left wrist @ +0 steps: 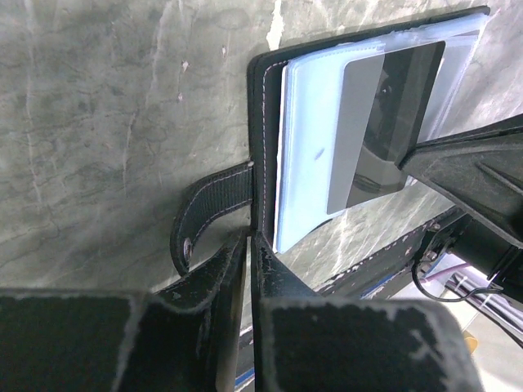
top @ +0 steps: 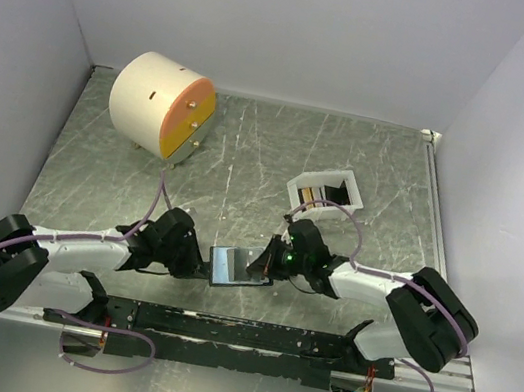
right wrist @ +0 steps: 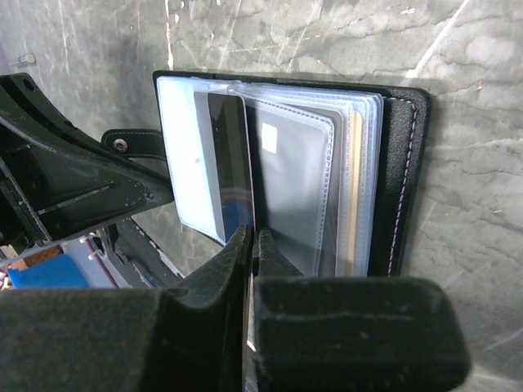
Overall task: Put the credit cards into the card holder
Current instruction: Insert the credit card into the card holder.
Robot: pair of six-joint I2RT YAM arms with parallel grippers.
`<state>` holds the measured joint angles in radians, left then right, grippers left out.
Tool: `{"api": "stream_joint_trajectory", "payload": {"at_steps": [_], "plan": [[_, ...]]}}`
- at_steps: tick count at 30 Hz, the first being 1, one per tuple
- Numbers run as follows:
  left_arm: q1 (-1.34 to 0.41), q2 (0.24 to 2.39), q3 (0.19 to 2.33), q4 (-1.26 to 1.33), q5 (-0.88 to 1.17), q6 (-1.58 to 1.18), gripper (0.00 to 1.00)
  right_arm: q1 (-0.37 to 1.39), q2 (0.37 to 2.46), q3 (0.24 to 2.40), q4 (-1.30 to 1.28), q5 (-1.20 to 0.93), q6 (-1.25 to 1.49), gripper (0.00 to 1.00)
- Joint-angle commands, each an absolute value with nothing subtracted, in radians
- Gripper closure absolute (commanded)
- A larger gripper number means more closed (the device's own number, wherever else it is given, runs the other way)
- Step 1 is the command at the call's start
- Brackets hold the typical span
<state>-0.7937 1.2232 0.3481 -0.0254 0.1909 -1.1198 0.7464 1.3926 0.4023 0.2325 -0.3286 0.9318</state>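
The black card holder [top: 230,264] lies open between my two grippers, its clear sleeves [right wrist: 310,188] fanned out. My left gripper [left wrist: 250,237] is shut on the edge of the black cover [left wrist: 263,147], next to the snap strap [left wrist: 204,212]. My right gripper [right wrist: 254,233] is shut on a dark blue credit card [right wrist: 231,155], which stands edge-on among the left sleeves, partly pushed in. The same card [left wrist: 384,122] lies dark over the pale sleeves in the left wrist view. More credit cards [top: 314,198] stand in the white tray.
The white open-topped tray [top: 346,182] sits just behind the right gripper [top: 269,261]. A big cream cylinder with an orange face [top: 163,106] stands at the back left. The black rail of the arm bases [top: 228,332] runs along the near edge.
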Motion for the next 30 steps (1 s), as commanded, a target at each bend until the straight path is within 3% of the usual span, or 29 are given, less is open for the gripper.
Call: {"api": "stream_joint_trajectory", "payload": {"at_steps": [1, 7, 13, 18, 30], "plan": [[-0.798, 1.222, 0.336, -0.007, 0.213, -1.129, 0.81, 0.77, 1.392, 0.408, 0.218, -0.305, 0.931, 0.95], [-0.798, 1.175, 0.351, -0.059, 0.179, -1.118, 0.77, 0.78, 1.347, 0.514, 0.006, -0.211, 0.827, 0.68], [-0.798, 1.076, 0.37, -0.15, 0.069, -1.11, 0.61, 0.779, 1.329, 0.578, -0.062, -0.175, 0.784, 0.56], [-0.796, 1.111, 0.415, -0.19, 0.026, -1.087, 0.54, 0.783, 1.386, 0.604, -0.033, -0.203, 0.783, 0.53], [-0.795, 1.131, 0.439, -0.222, -0.04, -1.076, 0.49, 0.817, 1.44, 0.612, 0.002, -0.207, 0.791, 0.52]]}}
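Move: The right hand pinches the dark card by its right edge. The card's middle is about 3 cm to that hand's left and 1 cm ahead, roughly 1 cm below; the card holder's middle is about 2 cm left, level with the hand, 2 cm below. From the left hand, at the holder's near-left corner, the card is some 7 cm right and 3 cm ahead; the strap lies about 2 cm left and 1 cm ahead. The right fingers let go of the card's edge, spreading to about half open as the hand lifts nearly 3 cm and moves some 2 cm forward, then sinks halfway back with spread fingers over the card's right edge. The left fingertips come off the holder's near-left corner: that hand rises about 2 cm, opens to half, and drifts 2 cm forward and 2 cm left towards the strap before dipping 1 cm. ##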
